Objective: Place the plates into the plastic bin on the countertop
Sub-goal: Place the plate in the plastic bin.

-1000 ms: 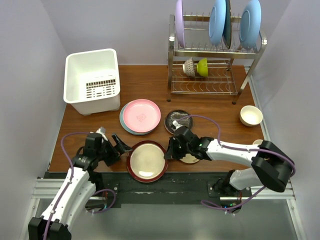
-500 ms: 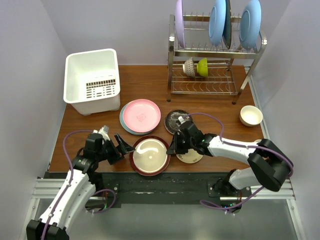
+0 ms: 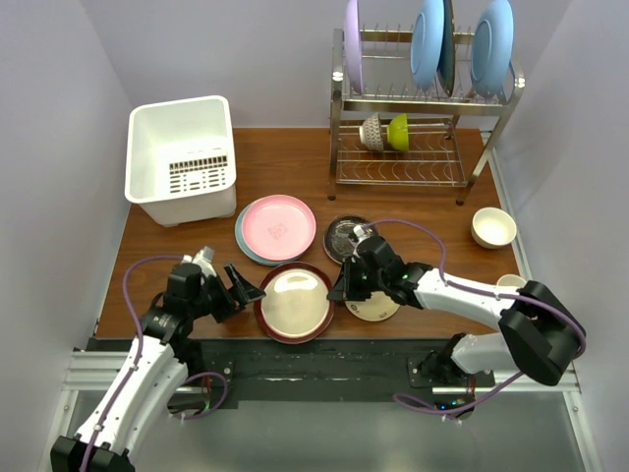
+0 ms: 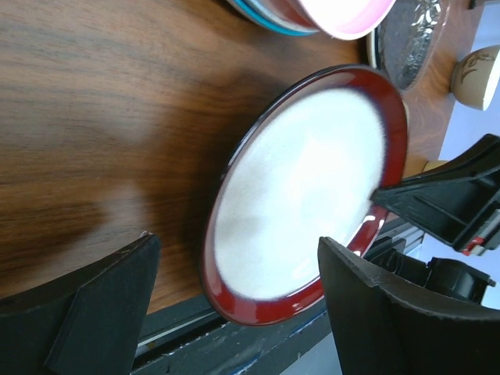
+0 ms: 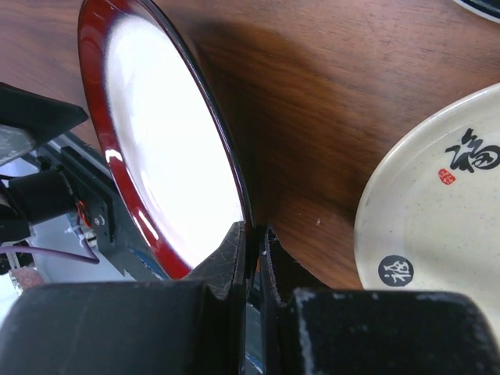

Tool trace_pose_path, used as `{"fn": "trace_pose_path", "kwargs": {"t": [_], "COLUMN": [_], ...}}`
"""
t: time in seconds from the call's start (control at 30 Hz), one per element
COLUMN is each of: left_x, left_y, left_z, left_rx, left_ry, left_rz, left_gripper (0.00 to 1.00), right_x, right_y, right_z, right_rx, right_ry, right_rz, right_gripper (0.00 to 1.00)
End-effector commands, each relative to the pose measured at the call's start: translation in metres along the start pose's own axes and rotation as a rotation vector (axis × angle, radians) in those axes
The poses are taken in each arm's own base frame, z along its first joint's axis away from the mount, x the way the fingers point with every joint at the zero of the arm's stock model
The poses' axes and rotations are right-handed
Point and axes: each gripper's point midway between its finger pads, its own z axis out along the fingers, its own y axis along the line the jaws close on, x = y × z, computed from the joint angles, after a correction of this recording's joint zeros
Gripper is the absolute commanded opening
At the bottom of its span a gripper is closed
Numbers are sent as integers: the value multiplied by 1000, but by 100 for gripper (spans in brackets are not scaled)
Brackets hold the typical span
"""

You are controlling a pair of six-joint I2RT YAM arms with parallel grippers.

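Observation:
The cream plate with a maroon rim (image 3: 293, 302) (image 4: 305, 195) (image 5: 164, 148) stands tilted near the countertop's (image 3: 423, 211) front edge. My right gripper (image 3: 338, 291) (image 5: 254, 234) is shut on its right rim. My left gripper (image 3: 248, 285) (image 4: 242, 312) is open at the plate's left rim, with a finger on either side of the rim and not touching it. The pink plate (image 3: 278, 226) lies on a blue-rimmed plate behind. The dark glass plate (image 3: 344, 236) and the small yellowish plate (image 3: 375, 309) (image 5: 437, 234) lie by the right arm. The white plastic bin (image 3: 182, 157) stands empty at the back left.
A two-tier steel wire rack (image 3: 423, 108) at the back right holds upright light-blue and lilac plates and small bowls. A cream bowl (image 3: 493, 226) sits at the right edge. The dark metal table rail (image 3: 324, 354) runs just below the tilted plate.
The right gripper has tipped the maroon-rimmed plate up and moved it slightly back. The left gripper has moved right, up to the plate's left rim, and its jaws have narrowed slightly.

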Motion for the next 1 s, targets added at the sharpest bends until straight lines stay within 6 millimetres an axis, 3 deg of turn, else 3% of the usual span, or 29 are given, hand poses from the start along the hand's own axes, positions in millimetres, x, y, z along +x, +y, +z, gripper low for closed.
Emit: {"fn": "trace_pose_path", "kwargs": {"t": [0.0, 0.17, 0.43, 0.6, 0.7, 0.73, 0.8, 0.83, 0.97], "left_x": [6, 14, 10, 14, 20, 21, 25, 26, 28], "left_y": [5, 3, -26, -42, -43, -42, -45, -44, -49], "left_z": [6, 12, 16, 19, 21, 23, 24, 25, 24], "left_rx": [-2, 22, 159, 229, 228, 223, 237, 236, 244], "left_ry": [11, 34, 2, 2, 19, 23, 29, 35, 38], "left_rz": [-26, -24, 12, 30, 37, 36, 36, 34, 43], "left_gripper": [85, 81, 77, 67, 53, 42, 33, 23, 15], "right_x": [-39, -44, -47, -45, -46, -45, -45, -44, -44], "right_y": [70, 76, 90, 94, 94, 93, 92, 90, 81], "right_z": [-25, -31, -36, -35, -36, -36, -36, -35, -34], "right_rx": [-236, -272, -366, -399, -403, -396, -393, -384, -349], "right_ry": [-98, -104, -109, -95, -100, -95, -95, -91, -98], "right_rz": [-19, 3, -4, -2, -3, -2, -6, -3, -5], "right_gripper": [0, 0, 0, 0, 0, 0, 0, 0, 0]}}
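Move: The red-rimmed plate, already held off the table by the right hand at its right rim, has its middle about 10 cm to the left hand's right and 4 cm back, roughly level. The pink plate's middle is some 13 cm ahead of the left hand, 8 cm right and 6 cm below. From the right hand, the held plate's middle is 9 cm left and 2 cm back; the small cream plate sits 10 cm right, level fore and aft, 6 cm below. The left hand dips, then reaches about 6 cm right, rising, and pinches the left rim of the right-held plate. ##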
